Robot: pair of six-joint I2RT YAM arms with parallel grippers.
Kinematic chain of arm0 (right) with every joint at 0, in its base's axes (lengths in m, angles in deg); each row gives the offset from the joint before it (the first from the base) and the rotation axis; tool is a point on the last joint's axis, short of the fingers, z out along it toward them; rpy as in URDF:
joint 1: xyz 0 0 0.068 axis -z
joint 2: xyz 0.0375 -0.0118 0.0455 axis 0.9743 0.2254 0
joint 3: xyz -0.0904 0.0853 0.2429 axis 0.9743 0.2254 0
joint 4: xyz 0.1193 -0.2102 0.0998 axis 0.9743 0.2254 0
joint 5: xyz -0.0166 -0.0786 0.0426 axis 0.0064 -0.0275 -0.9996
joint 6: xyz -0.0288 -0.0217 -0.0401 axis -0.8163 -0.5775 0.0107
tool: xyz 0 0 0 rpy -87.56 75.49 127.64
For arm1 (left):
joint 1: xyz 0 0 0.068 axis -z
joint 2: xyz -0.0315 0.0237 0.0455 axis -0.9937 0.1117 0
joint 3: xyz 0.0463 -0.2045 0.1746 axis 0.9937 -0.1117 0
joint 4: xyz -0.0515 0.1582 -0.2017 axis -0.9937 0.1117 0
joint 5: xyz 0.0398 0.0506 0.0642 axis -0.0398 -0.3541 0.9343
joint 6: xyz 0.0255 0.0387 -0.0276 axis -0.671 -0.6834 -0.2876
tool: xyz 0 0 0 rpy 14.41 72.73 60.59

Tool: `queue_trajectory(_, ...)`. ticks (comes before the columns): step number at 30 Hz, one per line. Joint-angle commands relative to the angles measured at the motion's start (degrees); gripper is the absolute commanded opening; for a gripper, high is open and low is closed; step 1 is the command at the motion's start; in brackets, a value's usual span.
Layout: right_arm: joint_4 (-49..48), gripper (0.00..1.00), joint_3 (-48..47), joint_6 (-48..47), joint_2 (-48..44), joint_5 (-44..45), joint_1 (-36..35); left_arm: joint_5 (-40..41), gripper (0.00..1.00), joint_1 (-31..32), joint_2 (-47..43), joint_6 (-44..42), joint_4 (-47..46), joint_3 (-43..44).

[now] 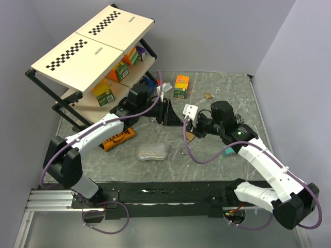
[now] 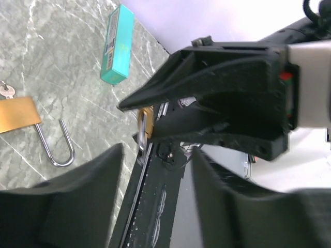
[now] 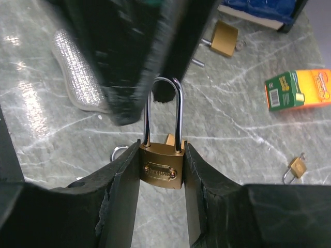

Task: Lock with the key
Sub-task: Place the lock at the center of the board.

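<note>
My right gripper [image 3: 162, 155] is shut on a brass padlock [image 3: 161, 168], pinching its body from both sides above the table. Its steel shackle [image 3: 164, 111] points away from the wrist and sits down in the body. The black fingers [image 3: 129, 57] of my left gripper, blurred, are at the top of that shackle. In the left wrist view my left gripper [image 2: 158, 160] stands open with the shackle between its fingers, facing the right gripper [image 2: 222, 98] and the held padlock [image 2: 146, 124]. A second padlock [image 2: 18, 114] lies on the table with its shackle [image 2: 57, 147] open and a key [image 2: 5, 92] at its edge.
Another brass padlock [image 3: 224, 39] and a small one [image 3: 296, 166] lie on the marble table [image 1: 217, 82]. A green-orange box [image 1: 181, 86], a teal box [image 2: 117, 44], a clear plastic pack [image 1: 153, 151] and an orange bag [image 1: 118, 138] are around. A tilted shelf rack [image 1: 93, 46] stands at the back left.
</note>
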Motion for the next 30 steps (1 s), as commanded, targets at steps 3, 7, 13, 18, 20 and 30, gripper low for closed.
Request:
queue_trajectory(3,1.48,0.18,-2.11,5.21,1.57,-1.45,8.29,0.32,0.77,-2.10,-4.22,-4.08,-0.76,0.54)
queue_trajectory(7,3.67,0.15,-3.86,13.03,7.98,1.16,16.84,5.93,0.88,-2.63,-8.35,-11.89,1.79,0.01)
queue_trajectory(13,6.31,0.13,-8.70,24.45,24.06,10.49,27.82,10.86,0.96,-2.80,-12.31,-18.41,2.31,-0.96)
queue_trajectory(18,5.53,0.09,-13.36,26.57,35.47,14.79,31.96,13.86,0.96,-3.07,-11.78,-20.88,6.45,1.59)
queue_trajectory(20,5.35,0.10,-15.72,26.75,38.39,15.67,33.28,17.10,0.96,-3.07,-12.31,-19.83,6.10,1.15)
queue_trajectory(30,5.26,0.13,-23.29,28.07,51.84,19.45,37.16,21.86,0.96,-3.07,-15.04,-22.55,6.18,-0.69)
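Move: The lock is already pinched in the right hand; its landing spot, bare board beside the key with its charm, lies about 15 cm ahead, 23 right and 22 below. The key is about 18 ahead and 29 right, the teal box 1 ahead and 24 right, a padlock on the board 8 ahead and 5 right. From the left hand the spot is about 14 ahead, 27 right and 24 down. Right hand carries the pinched lock right, down and forward, some 34 cm, towards the key; left opens, withdraws left. ##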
